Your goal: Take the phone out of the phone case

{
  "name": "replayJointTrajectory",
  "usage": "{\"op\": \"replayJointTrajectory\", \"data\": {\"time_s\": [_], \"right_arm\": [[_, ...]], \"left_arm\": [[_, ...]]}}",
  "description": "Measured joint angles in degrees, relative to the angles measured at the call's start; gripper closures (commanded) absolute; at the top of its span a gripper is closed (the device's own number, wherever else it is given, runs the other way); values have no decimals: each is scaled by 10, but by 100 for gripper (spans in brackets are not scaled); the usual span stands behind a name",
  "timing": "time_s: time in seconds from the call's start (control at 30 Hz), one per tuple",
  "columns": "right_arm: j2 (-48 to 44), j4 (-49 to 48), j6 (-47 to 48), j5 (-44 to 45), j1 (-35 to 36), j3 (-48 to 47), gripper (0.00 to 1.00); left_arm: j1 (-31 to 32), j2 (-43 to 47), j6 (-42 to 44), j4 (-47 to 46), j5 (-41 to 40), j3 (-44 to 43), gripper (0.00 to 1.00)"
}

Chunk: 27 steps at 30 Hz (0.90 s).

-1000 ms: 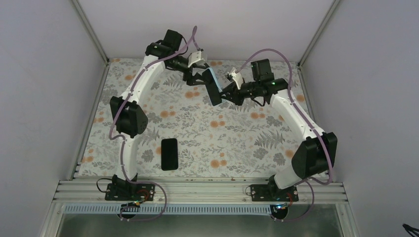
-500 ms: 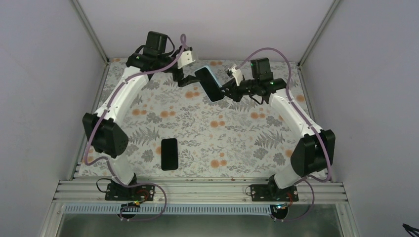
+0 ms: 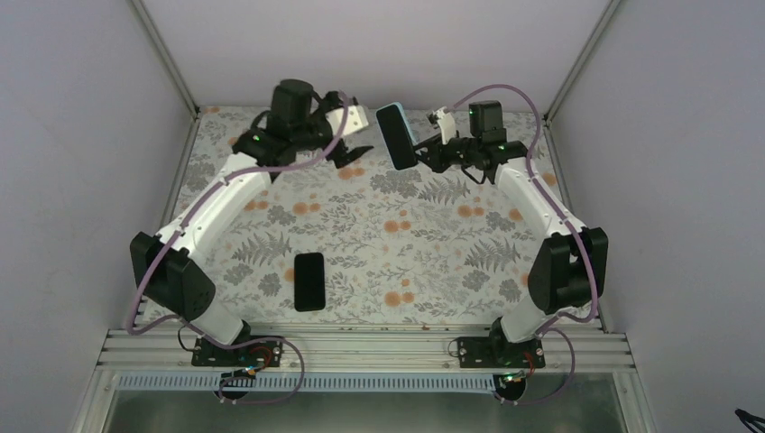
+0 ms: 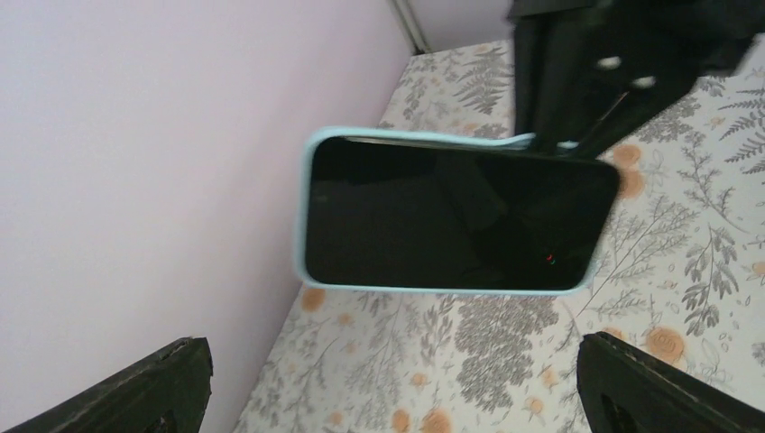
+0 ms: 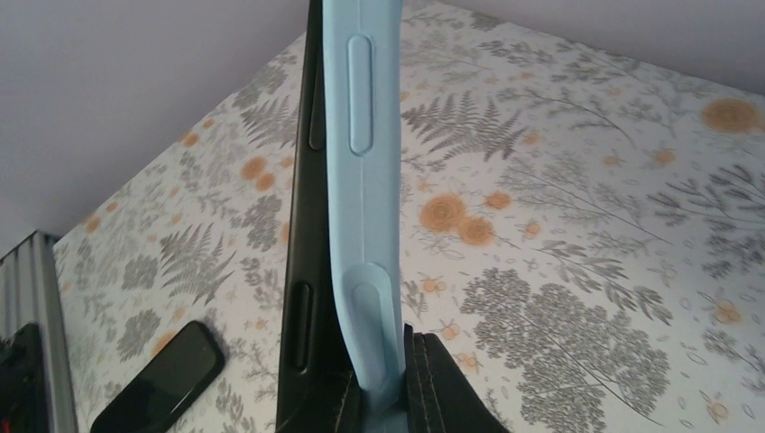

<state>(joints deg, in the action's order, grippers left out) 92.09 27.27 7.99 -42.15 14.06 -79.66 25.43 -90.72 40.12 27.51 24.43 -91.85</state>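
The phone point(image 3: 395, 137), black with a dark screen, is held in the air over the far side of the table, still inside the light blue phone case point(image 3: 405, 122). My right gripper point(image 3: 426, 150) is shut on the case's lower end. In the right wrist view the phone's black edge point(image 5: 305, 225) stands a little apart from the case's side point(image 5: 363, 180), with my right gripper point(image 5: 386, 379) pinching at the bottom. My left gripper point(image 3: 350, 152) is open, to the left of the phone and not touching it. In its own view the left gripper point(image 4: 406, 397) faces the screen point(image 4: 451, 216) and the case's rim point(image 4: 307, 216).
A second all-black phone point(image 3: 308, 281) lies flat on the floral table cover point(image 3: 433, 253) near the front, also visible as a dark phone point(image 5: 162, 379) in the right wrist view. Grey walls enclose the table on three sides.
My left gripper has opened wider and moved up. My right gripper has carried the cased phone towards the back wall, turning it more upright.
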Motion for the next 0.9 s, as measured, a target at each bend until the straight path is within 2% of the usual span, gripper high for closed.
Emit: {"op": "replayJointTrajectory", "data": {"time_s": [0.23,0.5,0.9], "right_arm": [[41,-27,-76,24,-23,-12,97],[92,-50,-157,18,-26,-21,97],[97,-56,-189,40,-29,-51,97]], "left_arm": [[80,2,-47,-133,-62,118,0],[125,-79,-90,-252,-115,116,0],[163,-141,-116,-305,-169,103,0]]}}
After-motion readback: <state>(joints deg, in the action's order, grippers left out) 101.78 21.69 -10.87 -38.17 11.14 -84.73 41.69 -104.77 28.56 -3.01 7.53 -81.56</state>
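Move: The phone, still in its case and held up by the right gripper at the near corner, has its middle about 3 cm ahead of the left hand, 8 cm to its right and 4 cm lower. The right gripper itself is about 13 cm to the left hand's right, level with it ahead, and 9 cm lower. From the right hand, the phone's middle is about 3 cm ahead, 5 cm left and 3 cm up. The left hand, empty and wide open, sweeps right about 12 cm while sinking some 10 cm, easing to a stop beside the held end of the phone and the right fingers, with its own fingers staying open and its wrist hardly turning. Meanwhile the right hand keeps its pinch on the case's corner and carries the case forward about 6 cm, dipping and then rising slightly to end a little lower, as it turns some 15 degrees clockwise and tips about as much. ##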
